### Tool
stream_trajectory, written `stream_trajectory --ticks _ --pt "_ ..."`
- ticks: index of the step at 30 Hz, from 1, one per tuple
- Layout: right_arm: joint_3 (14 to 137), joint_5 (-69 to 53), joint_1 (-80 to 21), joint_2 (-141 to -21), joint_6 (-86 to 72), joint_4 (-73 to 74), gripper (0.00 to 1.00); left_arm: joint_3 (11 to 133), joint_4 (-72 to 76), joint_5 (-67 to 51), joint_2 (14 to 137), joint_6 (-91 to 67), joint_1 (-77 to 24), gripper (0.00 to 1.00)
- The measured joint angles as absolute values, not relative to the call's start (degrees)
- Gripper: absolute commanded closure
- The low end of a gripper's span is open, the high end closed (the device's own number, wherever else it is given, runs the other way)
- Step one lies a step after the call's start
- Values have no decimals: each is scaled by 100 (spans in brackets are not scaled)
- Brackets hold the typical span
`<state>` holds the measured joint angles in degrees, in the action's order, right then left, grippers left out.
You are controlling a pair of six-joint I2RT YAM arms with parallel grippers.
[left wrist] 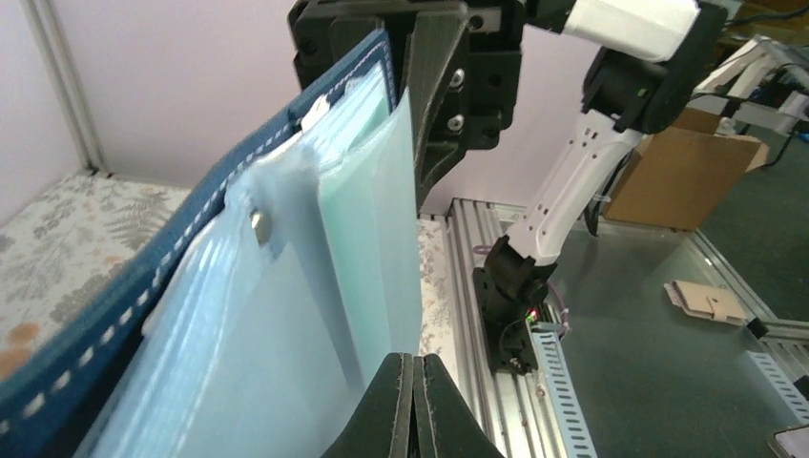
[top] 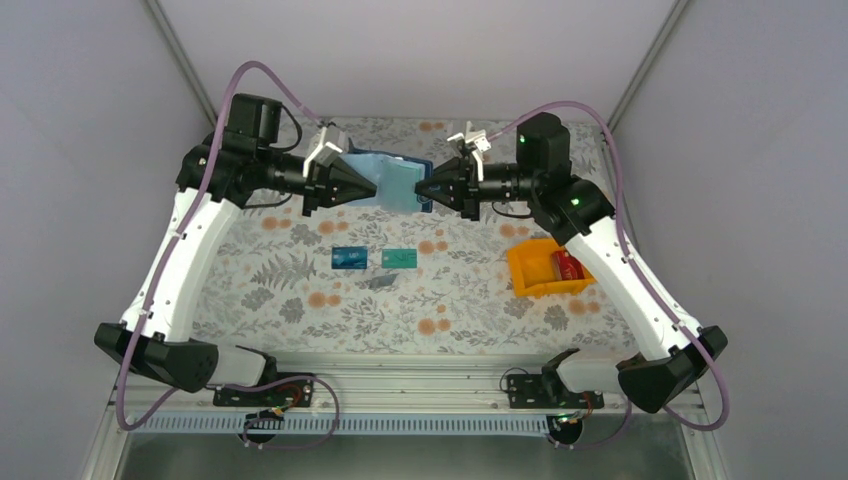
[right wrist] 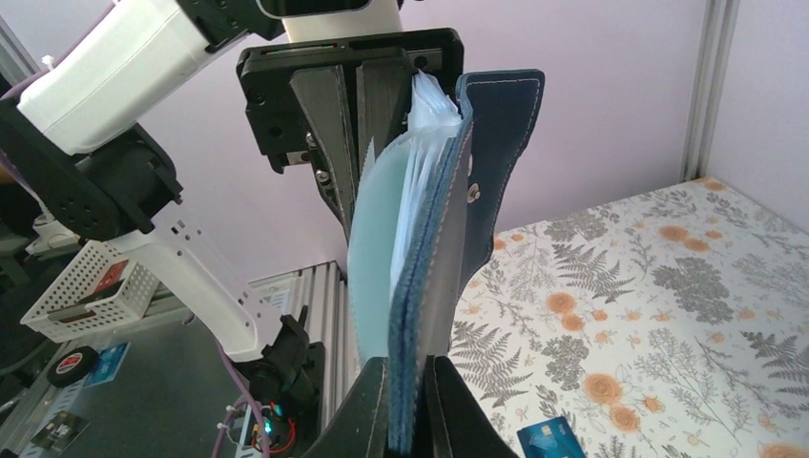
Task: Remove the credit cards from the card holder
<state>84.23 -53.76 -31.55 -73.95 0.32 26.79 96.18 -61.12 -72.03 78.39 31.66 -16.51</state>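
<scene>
The card holder (top: 398, 183), navy outside with pale blue sleeves (left wrist: 315, 286) inside, hangs upright in the air between both arms at the back of the table. My right gripper (top: 420, 190) is shut on its navy edge (right wrist: 439, 239), which stands between the fingertips (right wrist: 377, 382). Opposite, my left gripper (top: 372, 187) is shut, its tips (left wrist: 417, 367) meeting on the edge of a pale teal sleeve. A blue credit card (top: 350, 257) and a teal one (top: 399, 258) lie flat on the floral cloth below. The blue card (right wrist: 553, 439) also shows in the right wrist view.
An orange bin (top: 522, 272) sits at the right of the table with a red card (top: 568, 265) inside. Pale tent walls enclose the table on three sides. An aluminium rail (top: 420, 372) with both arm bases runs along the near edge.
</scene>
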Motion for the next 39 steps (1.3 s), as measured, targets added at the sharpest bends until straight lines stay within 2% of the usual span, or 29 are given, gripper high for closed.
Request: stream_trajectory --ticks 3,8,15,18,19,23,27,33,39 --pt "8423 -5181 -3131 -7395 -8 2681 96 9476 -5979 -6923 7787 3074 -1649 98" --pt "8442 -3916 -3037 -7513 -392 2880 96 9083 -5671 -6202 7787 2821 -1575 96" --pt "8438 -1890 -2989 -7902 -856 3557 96 8750 -5441 -5505 7811 2668 -1538 83" --pt "8348 -1627 -2982 -7935 -899 3677 96 8650 -5371 -5290 7811 2633 -1538 72" --pt "8300 -1649 -2980 -7935 -897 3699 96 8630 -5356 -5229 7808 2600 -1535 66" --pt "8134 -2115 -2980 -7937 -867 3699 96 8606 -5299 -5103 7793 2615 -1538 28" --pt "8099 -3046 -2993 -7957 -676 3682 96 8582 -5271 -5050 7747 2644 -1531 1" --pt "8040 -4755 -3044 -7944 -121 3712 96 8250 -5236 -4834 7631 2832 -1511 0" --pt "7828 -5686 -3105 -7824 320 3946 96 7994 -5282 -4963 7636 3120 -1511 0"
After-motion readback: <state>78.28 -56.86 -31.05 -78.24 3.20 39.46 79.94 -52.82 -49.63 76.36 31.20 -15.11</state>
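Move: The card holder is already pinched by both hands: its middle lies about 3 cm right and 1 cm ahead of the left hand, roughly 5 cm left and 1 cm ahead of the right. On the table some 40 cm below, counted from the left hand, the blue card lies about 7 cm ahead and 9 cm left, the green card about 7 cm ahead and 3 cm right. Both hands swing forward and sink some 10 cm; left opens wide, releasing the holder; right swings back, still pinching. ##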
